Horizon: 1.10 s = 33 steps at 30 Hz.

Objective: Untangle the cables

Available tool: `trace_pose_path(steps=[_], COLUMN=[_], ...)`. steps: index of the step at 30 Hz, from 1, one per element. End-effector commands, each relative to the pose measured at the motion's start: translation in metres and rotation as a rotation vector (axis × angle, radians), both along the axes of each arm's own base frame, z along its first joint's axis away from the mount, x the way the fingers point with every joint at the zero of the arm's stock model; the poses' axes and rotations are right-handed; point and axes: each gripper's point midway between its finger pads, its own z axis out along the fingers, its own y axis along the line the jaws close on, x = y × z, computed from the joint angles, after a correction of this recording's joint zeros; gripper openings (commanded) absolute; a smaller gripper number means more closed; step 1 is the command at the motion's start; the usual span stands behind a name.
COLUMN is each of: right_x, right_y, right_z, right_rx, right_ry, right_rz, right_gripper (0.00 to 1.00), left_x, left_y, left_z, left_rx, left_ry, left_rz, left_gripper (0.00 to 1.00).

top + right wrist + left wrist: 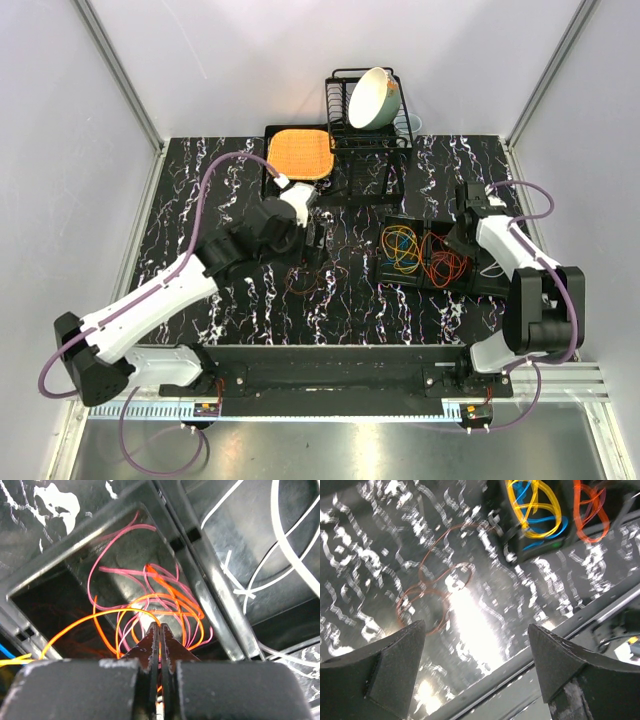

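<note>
A brown cable (434, 587) lies in loose loops on the black marbled table, also seen in the top view as the brown cable (305, 280). My left gripper (476, 630) hovers open just above and beside it, nothing between its fingers; in the top view the left gripper (318, 240) sits mid-table. Yellow and blue cables (536, 506) and orange cables (590, 511) lie in a black compartment tray (392, 278). My right gripper (160, 626) is down in one compartment, shut on an orange cable (100, 614) among pink cables (107, 570). The right gripper (458, 243) is over the tray's right side.
A black dish rack (345, 140) holding a cream bowl (370, 98) stands at the back, with an orange square mat (300, 152) to its left. White ties (280, 545) lie in the neighbouring tray compartment. A metal rail (560, 630) runs along the table's near edge.
</note>
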Motion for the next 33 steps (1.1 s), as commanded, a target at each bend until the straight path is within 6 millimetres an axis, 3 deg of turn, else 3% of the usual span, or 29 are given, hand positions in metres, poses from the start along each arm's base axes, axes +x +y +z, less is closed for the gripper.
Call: trace_pose_path(steps=[1, 5, 9, 14, 17, 18, 21, 22, 25, 28, 33], right_x=[0.028, 0.046, 0.057, 0.056, 0.053, 0.051, 0.045, 0.042, 0.036, 0.03, 0.024], right_y=[-0.02, -0.025, -0.024, -0.021, -0.014, -0.014, -0.013, -0.012, -0.012, -0.008, 0.039], right_z=[0.016, 0.021, 0.021, 0.024, 0.038, 0.049, 0.066, 0.068, 0.077, 0.084, 0.095], right_rx=[-0.113, -0.155, -0.154, -0.144, -0.112, -0.11, -0.107, -0.104, -0.104, -0.088, 0.113], right_ry=[-0.06, -0.066, -0.083, -0.097, -0.14, -0.169, -0.209, -0.214, -0.223, -0.227, -0.297], right_rz=[-0.016, 0.002, 0.011, 0.043, 0.068, 0.073, 0.089, 0.088, 0.096, 0.11, 0.224], right_gripper=[0.0, 0.0, 0.0, 0.01, 0.1, 0.22, 0.45, 0.48, 0.57, 0.57, 0.54], left_x=[-0.002, -0.004, -0.003, -0.005, -0.006, -0.006, -0.006, -0.005, -0.003, -0.002, 0.001], left_y=[0.034, 0.058, 0.077, 0.091, 0.095, 0.096, 0.096, 0.097, 0.097, 0.097, 0.104], left_z=[0.01, 0.012, 0.002, -0.02, -0.03, -0.031, -0.035, -0.036, -0.04, -0.043, -0.045], left_rx=[0.051, 0.092, 0.141, 0.193, 0.199, 0.197, 0.188, 0.189, 0.197, 0.209, 0.233], left_ry=[-0.077, -0.118, -0.139, -0.126, -0.125, -0.128, -0.135, -0.136, -0.131, -0.129, -0.138], left_rz=[0.063, 0.105, 0.144, 0.167, 0.174, 0.174, 0.174, 0.176, 0.176, 0.173, 0.188], left_gripper=[0.87, 0.88, 0.89, 0.89, 0.89, 0.89, 0.89, 0.89, 0.9, 0.89, 0.9])
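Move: The right hand, shut on the orange cable, is low over the middle tray compartment, whose middle is about 2 cm to its left and 4 below. The yellow and blue cables lie some 14 cm left, the white cable about 11 cm right and 1 back. The empty left hand has the thin brown cable's loop about 20 cm below, 3 ahead and 2 left, with the yellow and blue cables 24 cm right, 10 ahead. Right hand carries orange cable about 4 cm forward, opens, rises 8 cm; left hand swings left and down. ##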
